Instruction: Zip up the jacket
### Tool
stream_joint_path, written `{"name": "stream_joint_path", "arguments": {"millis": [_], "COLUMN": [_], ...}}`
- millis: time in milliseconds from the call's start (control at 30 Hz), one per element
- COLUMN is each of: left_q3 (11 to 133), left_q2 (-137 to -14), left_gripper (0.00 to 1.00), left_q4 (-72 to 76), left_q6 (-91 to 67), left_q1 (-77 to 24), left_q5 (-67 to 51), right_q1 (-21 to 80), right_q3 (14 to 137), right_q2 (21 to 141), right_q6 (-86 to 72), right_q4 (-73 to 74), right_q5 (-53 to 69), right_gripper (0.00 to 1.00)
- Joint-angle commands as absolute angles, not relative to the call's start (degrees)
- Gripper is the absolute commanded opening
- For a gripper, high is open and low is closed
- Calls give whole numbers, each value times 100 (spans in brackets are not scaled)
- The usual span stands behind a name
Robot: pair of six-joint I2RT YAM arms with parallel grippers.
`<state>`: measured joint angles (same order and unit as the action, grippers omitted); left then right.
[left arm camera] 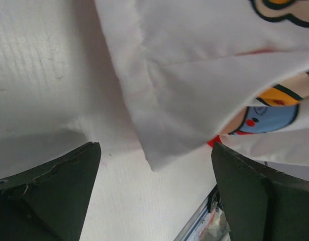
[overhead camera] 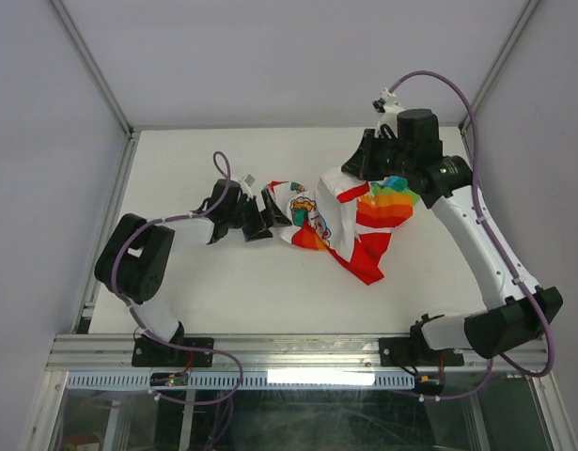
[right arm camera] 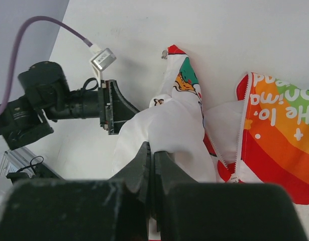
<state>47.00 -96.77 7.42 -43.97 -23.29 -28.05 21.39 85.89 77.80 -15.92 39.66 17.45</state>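
Observation:
The jacket point(overhead camera: 340, 221) lies crumpled mid-table, white with cartoon prints, red parts and a rainbow panel point(right arm camera: 280, 130) with lettering. Its front is apart, and the white zipper teeth point(right arm camera: 239, 145) show along the panel's edge. My right gripper point(right arm camera: 152, 148) is shut on a fold of white fabric and holds it lifted above the table; from above it point(overhead camera: 359, 169) is at the jacket's far edge. My left gripper point(overhead camera: 270, 211) is open at the jacket's left edge. A loose white corner of the jacket point(left arm camera: 194, 90) hangs between its spread fingers point(left arm camera: 59, 186), touching neither.
The white table point(overhead camera: 223, 291) ends in a metal rail point(overhead camera: 298, 352) at the near side, where both arm bases are bolted. Grey enclosure walls stand to the left, right and back. The left arm's purple cable point(overhead camera: 221, 164) loops over its wrist.

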Motion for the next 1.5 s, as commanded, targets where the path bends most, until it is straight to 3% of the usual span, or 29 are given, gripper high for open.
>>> {"name": "stream_joint_path", "arguments": {"millis": [0,167,400,433,733,900,1067,1233,1467], "left_q3": [5100,5227,5745,5950,8539,10037,10781,9936,7474], "left_q2": [-10209,-10657,-10172,-10054,-9051,-8573,-7879,-7055,-5958], "left_gripper": [93,76,4,0,0,0,0,0,0], "left_q4": [1503,2223,2168,1963,-430,-1275,-1718,-1841,-1755], "left_q6": [-4452,-4576,-4252,-4103,-2626,-1717,-960,-785,-1503], "left_q1": [-2487,-2611,-2065,-1937,-764,-605,-603,-619,-1103], "left_q5": [-2869,-3143,-3308,-3304,-2577,-1823,-1454,-2173,-3485], "right_q1": [2174,2174,2159,2149,1939,1878,1855,1829,1795], "right_q3": [8572,8721,9231,9400,11578,12814,12670,11546,8864], "right_q2": [7396,7412,7657,7742,8927,9315,9064,8589,7773], "right_q6": [-1538,-1400,-725,-608,-29,91,243,461,504], "right_q4": [3720,3814,3744,3743,3603,3188,2218,1738,1491], "right_q5": [1880,1766,1217,1096,489,383,397,487,172], "right_gripper": [0,0,0,0,0,0,0,0,0]}}
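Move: The jacket's left edge, a loose white fold, sits between the left hand's open fingers, about 4 cm to the right of its hand point, 2 cm ahead and 2 cm below. The cartoon print is roughly 9 cm right of that hand and 4 cm ahead, the red flap some 23 cm right and 12 cm back, both a few centimetres below. From the right hand, already gripping the cloth, the left edge lies about 16 cm left, 1 cm ahead and 27 cm below. Down and to the right by a few centimetres, the left hand slips its open fingers onto the jacket's left edge and pinches it shut, then swings up nearly 50 cm, out forward and then back again while going left, fingers tipping up some 70 degrees. The right hand keeps its grip and rises with it, forward about 10 cm, tilting up, before both sink a little. ##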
